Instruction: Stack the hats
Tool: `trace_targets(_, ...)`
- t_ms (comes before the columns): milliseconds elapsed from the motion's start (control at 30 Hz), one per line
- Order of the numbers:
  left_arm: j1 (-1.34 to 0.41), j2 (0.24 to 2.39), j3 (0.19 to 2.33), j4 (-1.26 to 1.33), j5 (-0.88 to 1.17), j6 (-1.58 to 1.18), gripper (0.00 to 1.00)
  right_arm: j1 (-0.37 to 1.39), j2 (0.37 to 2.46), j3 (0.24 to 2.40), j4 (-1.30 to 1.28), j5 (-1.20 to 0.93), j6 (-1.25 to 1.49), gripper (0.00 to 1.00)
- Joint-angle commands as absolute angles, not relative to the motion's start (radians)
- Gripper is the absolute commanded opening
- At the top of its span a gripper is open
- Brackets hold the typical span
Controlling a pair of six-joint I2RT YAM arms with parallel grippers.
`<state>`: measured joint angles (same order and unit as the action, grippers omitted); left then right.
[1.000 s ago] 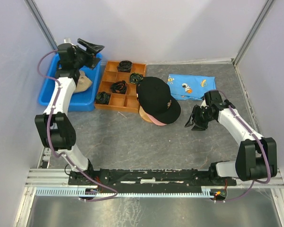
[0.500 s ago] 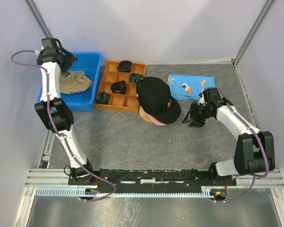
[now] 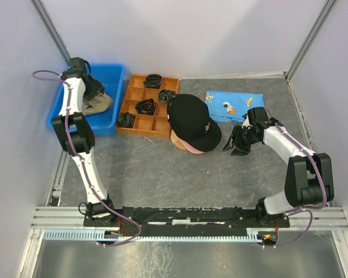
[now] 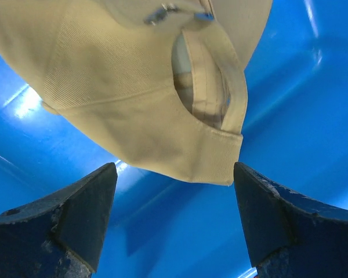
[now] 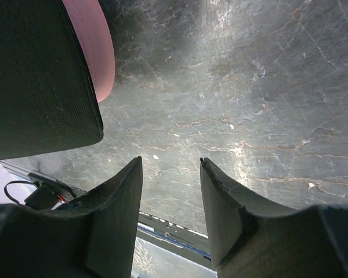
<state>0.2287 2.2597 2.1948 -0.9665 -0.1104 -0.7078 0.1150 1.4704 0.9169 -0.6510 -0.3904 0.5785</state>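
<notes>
A tan hat (image 3: 104, 103) lies in the blue bin (image 3: 112, 72) at the back left. My left gripper (image 3: 94, 97) hangs low in the bin just over the hat. In the left wrist view the tan hat (image 4: 133, 104) shows its back strap opening, and the left gripper (image 4: 174, 188) stands open with nothing between its fingers. At mid-table a black hat (image 3: 191, 120) sits on a pink hat (image 3: 192, 149). My right gripper (image 3: 234, 145) stands open and empty to the right of that stack. The right wrist view has the black brim (image 5: 35, 75) and pink brim (image 5: 100, 52) left of the right gripper (image 5: 171, 171).
A wooden compartment tray (image 3: 144, 125) with black coiled bundles (image 3: 145, 106) stands between the bin and the stack. A blue cartoon-print cloth (image 3: 235, 105) lies behind the right gripper. Enclosure walls run close along both sides and the back.
The left arm swung out to the far left, then came back down into the bin at the tan hat. The right gripper edged slightly left toward the stack.
</notes>
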Motion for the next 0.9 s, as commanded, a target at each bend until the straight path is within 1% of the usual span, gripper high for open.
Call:
trace_targets(0,0.186,2.256,2.182,-0.997,-0.174,-0.657,0.88,0.106,1.488,0.978,-0.627,-0.383,0.570,0.52)
trace_targets(100,0.179,2.258,2.161,-0.994,-0.182,-0.677,0.88,0.098,1.494,0.985,-0.631,-0.382,0.568,0.52)
trace_targets(633,0.166,2.368,2.203,-0.975,-0.174,-0.819,0.89,0.067,1.473,0.972,-0.647,-0.385,0.552,0.52)
trace_targets(800,0.164,2.383,2.223,-0.961,-0.212,-0.843,0.89,0.056,1.469,0.971,-0.650,-0.385,0.549,0.52)
trace_targets(867,0.163,2.382,2.226,-0.961,-0.237,-0.845,0.87,0.050,1.467,0.970,-0.650,-0.388,0.548,0.52)
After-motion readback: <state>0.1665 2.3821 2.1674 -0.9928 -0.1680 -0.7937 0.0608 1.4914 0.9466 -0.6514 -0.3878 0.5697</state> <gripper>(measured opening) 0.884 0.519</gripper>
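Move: Over the blue bin, the open left hand has the tan hat below it: the hat's middle is about 7 cm to the hand's left, 1 cm farther out and roughly 9 cm down. The bin's right wall stands level with the hand, some 7 cm to its right. The brown organizer lies about 20 cm to the right, 3 cm nearer and 12 cm lower. From the right hand the tan hat is about 62 cm left, 24 cm farther out and 3 cm lower. Sinking about 7 cm in all towards the tan hat's right-hand edge, the left hand first slips some 3 cm to the right, then goes almost straight down for the last 5 cm. Its fingers tip about 10 degrees closer to vertical and stay wide open, coming down around the hat's edge; contact can't be seen. The empty right hand drifts a couple of centimetres forward and right, away from the stacked caps. ##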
